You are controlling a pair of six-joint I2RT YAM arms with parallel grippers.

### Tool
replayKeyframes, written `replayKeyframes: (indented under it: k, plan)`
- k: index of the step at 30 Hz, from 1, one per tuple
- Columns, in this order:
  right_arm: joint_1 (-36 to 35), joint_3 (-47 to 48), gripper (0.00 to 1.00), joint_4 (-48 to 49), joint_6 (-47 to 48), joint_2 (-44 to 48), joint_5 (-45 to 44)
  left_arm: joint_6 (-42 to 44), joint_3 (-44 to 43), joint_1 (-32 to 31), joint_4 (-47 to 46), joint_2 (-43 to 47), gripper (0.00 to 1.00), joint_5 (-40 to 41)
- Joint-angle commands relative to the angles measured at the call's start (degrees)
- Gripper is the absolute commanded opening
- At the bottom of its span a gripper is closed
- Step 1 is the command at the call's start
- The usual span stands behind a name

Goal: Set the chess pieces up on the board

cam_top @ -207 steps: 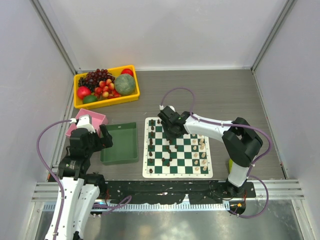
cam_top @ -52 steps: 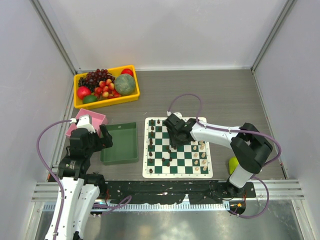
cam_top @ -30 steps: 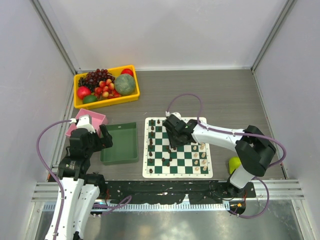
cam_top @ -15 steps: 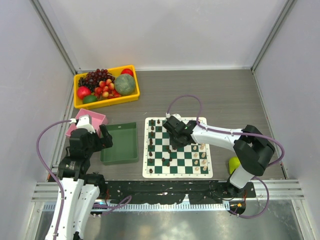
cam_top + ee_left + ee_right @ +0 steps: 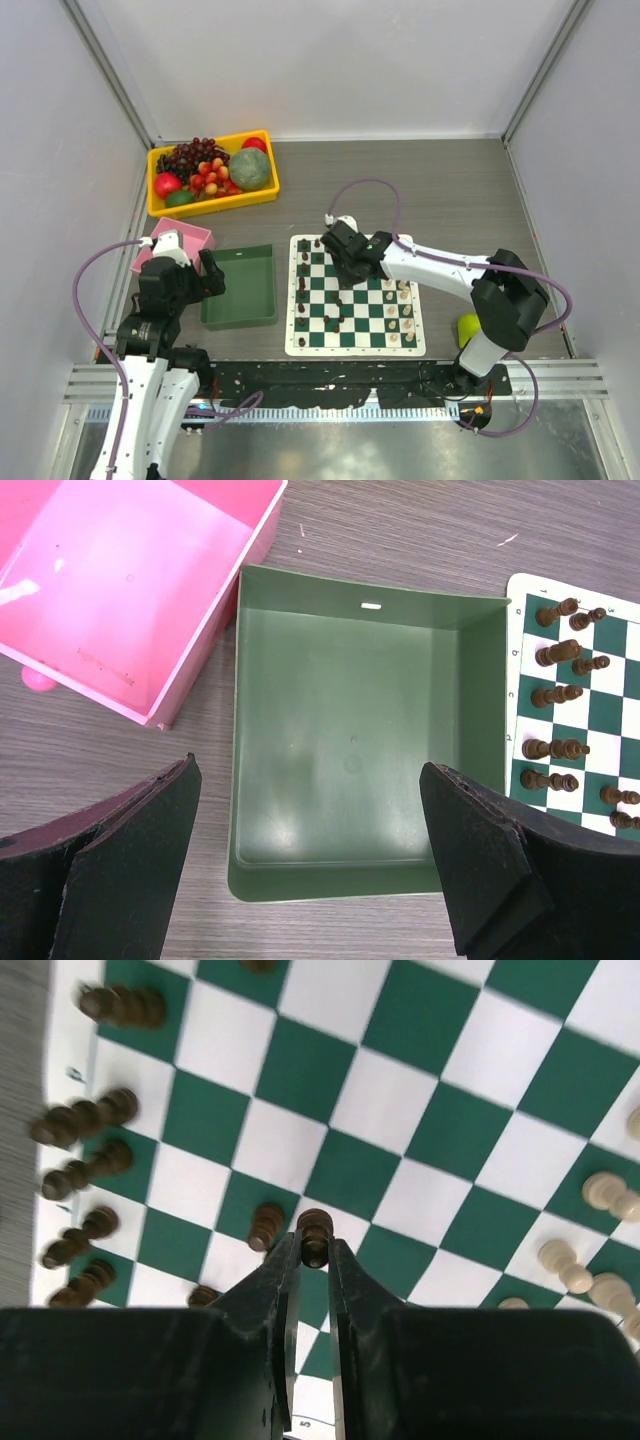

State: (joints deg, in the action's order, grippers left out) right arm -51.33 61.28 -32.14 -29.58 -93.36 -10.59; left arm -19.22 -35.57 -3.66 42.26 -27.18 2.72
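Observation:
The green-and-white board (image 5: 355, 298) lies in the middle of the table. Dark chess pieces (image 5: 301, 287) stand along its left columns and cream ones (image 5: 403, 300) along its right. My right gripper (image 5: 313, 1248) is shut on a dark brown pawn (image 5: 314, 1232), lifted above the board's squares; in the top view it (image 5: 343, 271) hangs over the board's upper middle. Another dark pawn (image 5: 265, 1226) stands just left of it. My left gripper (image 5: 310, 855) is open, empty, above the green tray (image 5: 350, 740), well left of the board (image 5: 585, 710).
A pink box (image 5: 178, 243) sits beside the green tray (image 5: 240, 286). A yellow bin of fruit (image 5: 212, 170) stands at the back left. A yellow-green fruit (image 5: 467, 327) lies right of the board. Grey walls close in the table.
My right gripper has closed on the dark pawn and moved slightly up and left over the board with it. The left arm has not moved.

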Motion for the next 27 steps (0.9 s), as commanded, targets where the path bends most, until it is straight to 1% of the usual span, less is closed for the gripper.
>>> replayKeyframes:
  k: [1, 7, 10, 27]
  plan:
    - [-0.3, 8.5, 0.17, 0.1, 2.8, -1.6, -3.6, -0.1, -0.3, 0.1, -1.6, 0.5, 0.99, -0.5]
    - [-0.3, 14.7, 0.17, 0.9, 3.7, -8.1, -1.1, -0.1, -0.4, 0.1, -1.5, 0.6, 0.99, -0.4]
    - [-0.3, 16.3, 0.17, 1.2, 3.6, -11.0, -0.1, -0.1, -0.4, 0.1, -1.5, 0.6, 0.99, -0.3]
    - [-0.3, 21.5, 0.18, 2.0, 3.7, -16.9, 0.5, -0.1, -0.3, 0.1, -1.6, -0.2, 0.99, -0.3]
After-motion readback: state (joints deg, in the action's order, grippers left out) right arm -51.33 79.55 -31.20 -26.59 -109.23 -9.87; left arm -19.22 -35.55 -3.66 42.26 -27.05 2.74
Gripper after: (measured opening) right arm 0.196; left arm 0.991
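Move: The right hand holds a dark pawn above the board. The empty white square it is taken to, c2, lies about 6 cm ahead and 7 cm to the left, some 4 cm below. The b2 pawn stands roughly 3 cm beyond that square, and the c1 bishop 3 cm to its left. A loose dark pawn lies 3 cm back and 2 cm left of this hand. From the left hand, c2 is about 8 cm ahead, 25 cm right and 14 cm down. Left and forward in a low arc, the right hand carries the pinched pawn towards c2, some 7 cm left and 5 cm forward: it first rises about 3.5 cm, then sinks 4 cm beside the b2 pawn. It ends edging left and forward at about its starting height, hardly turning, fingers keeping their hold. ##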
